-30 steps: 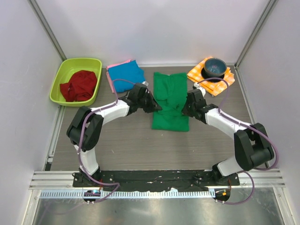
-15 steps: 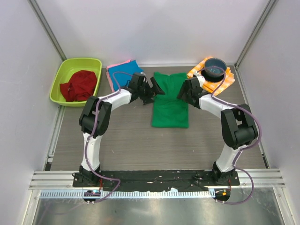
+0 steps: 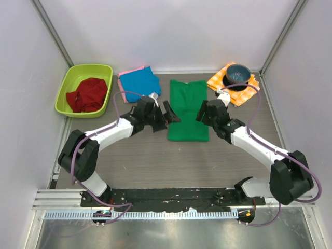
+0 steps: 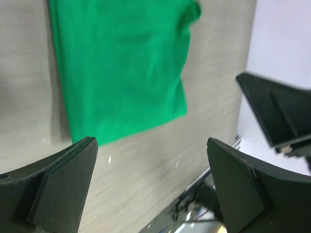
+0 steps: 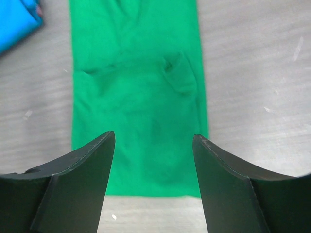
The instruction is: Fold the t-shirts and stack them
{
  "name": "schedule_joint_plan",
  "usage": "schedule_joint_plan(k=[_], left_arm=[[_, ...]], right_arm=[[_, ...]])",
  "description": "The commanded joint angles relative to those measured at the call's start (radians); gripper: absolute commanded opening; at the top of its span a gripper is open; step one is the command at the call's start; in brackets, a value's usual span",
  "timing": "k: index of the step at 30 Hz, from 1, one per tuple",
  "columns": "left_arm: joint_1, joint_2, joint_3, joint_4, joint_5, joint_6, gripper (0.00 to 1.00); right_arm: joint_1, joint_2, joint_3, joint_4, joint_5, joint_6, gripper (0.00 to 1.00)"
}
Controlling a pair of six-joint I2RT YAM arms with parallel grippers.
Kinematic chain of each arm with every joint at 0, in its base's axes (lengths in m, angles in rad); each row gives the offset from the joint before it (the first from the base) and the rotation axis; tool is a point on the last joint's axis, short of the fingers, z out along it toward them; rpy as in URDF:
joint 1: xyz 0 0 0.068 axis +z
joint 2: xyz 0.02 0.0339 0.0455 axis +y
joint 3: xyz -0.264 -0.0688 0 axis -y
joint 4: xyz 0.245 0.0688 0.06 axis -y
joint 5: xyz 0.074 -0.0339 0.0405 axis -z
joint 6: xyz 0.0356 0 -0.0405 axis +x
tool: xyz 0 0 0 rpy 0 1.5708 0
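Note:
The green t-shirt (image 3: 188, 110) lies flat on the table as a long folded rectangle, and also fills the left wrist view (image 4: 116, 63) and the right wrist view (image 5: 138, 97). My left gripper (image 3: 169, 112) hovers open at its left edge, holding nothing (image 4: 153, 145). At the shirt's right edge my right gripper (image 3: 202, 111) is open too, its fingers apart about halfway along it. A folded blue t-shirt (image 3: 138, 81) rests on a pink one (image 3: 122, 89) at the back left.
A lime green bin (image 3: 70, 83) holding a red cloth (image 3: 88, 94) stands at the back left. An orange-and-white checked cloth (image 3: 220, 82) with a dark bowl (image 3: 238, 74) on it lies at the back right. White walls enclose the table.
Both grippers were shut on the green shirt and have opened and let it go. Both have drawn back from the shirt's far part toward its middle. The shirt lies flatter.

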Motion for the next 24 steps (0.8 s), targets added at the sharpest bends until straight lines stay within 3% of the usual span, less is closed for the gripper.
schedule_joint_plan(k=[1,8,14,18,22,24], left_arm=[[-0.06,-0.035,-0.154,0.042,-0.018,-0.003,1.0],[-0.069,-0.005,-0.239,0.155,-0.051,-0.017,1.0],[-0.068,0.072,-0.242,0.23,-0.042,-0.041,1.0],[-0.06,0.117,-0.248,0.266,-0.025,-0.064,1.0],[-0.054,0.126,-0.274,0.302,-0.008,-0.073,1.0],[-0.05,0.126,-0.283,0.31,0.002,-0.073,1.0]], right_arm=[[-0.003,-0.109,-0.152,-0.074,0.008,0.055,0.71],[-0.004,-0.197,-0.27,-0.045,0.027,0.05,0.7],[-0.024,-0.165,-0.336,0.046,-0.013,0.065,0.72],[-0.056,-0.146,-0.388,0.112,-0.078,0.096,0.72],[-0.162,-0.128,-0.459,0.25,-0.299,0.13,0.71],[-0.21,-0.122,-0.47,0.305,-0.337,0.131,0.72]])
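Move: Both open hands hang over the half-folded green t-shirt. Its near left corner lies about 4 cm back of the left hand, level with it sideways and some 13 cm below; the blue shirt stack is roughly 21 cm ahead and 13 cm left. From the right hand, the near right corner lies about 8 cm back, 5 cm right and 13 cm below; the bowl sits some 20 cm ahead and 17 cm right. Sinking with fingers still open, both hands come back towards the green shirt's two near corners. The left drops about 9 cm while swinging back 7 cm, then eases some 3 cm forward and a little right, staying low; the right goes down about 11 cm, back 8 cm and 5 cm right, tipping its fingers some 10 degrees further down beside its corner. Neither grips yet. ##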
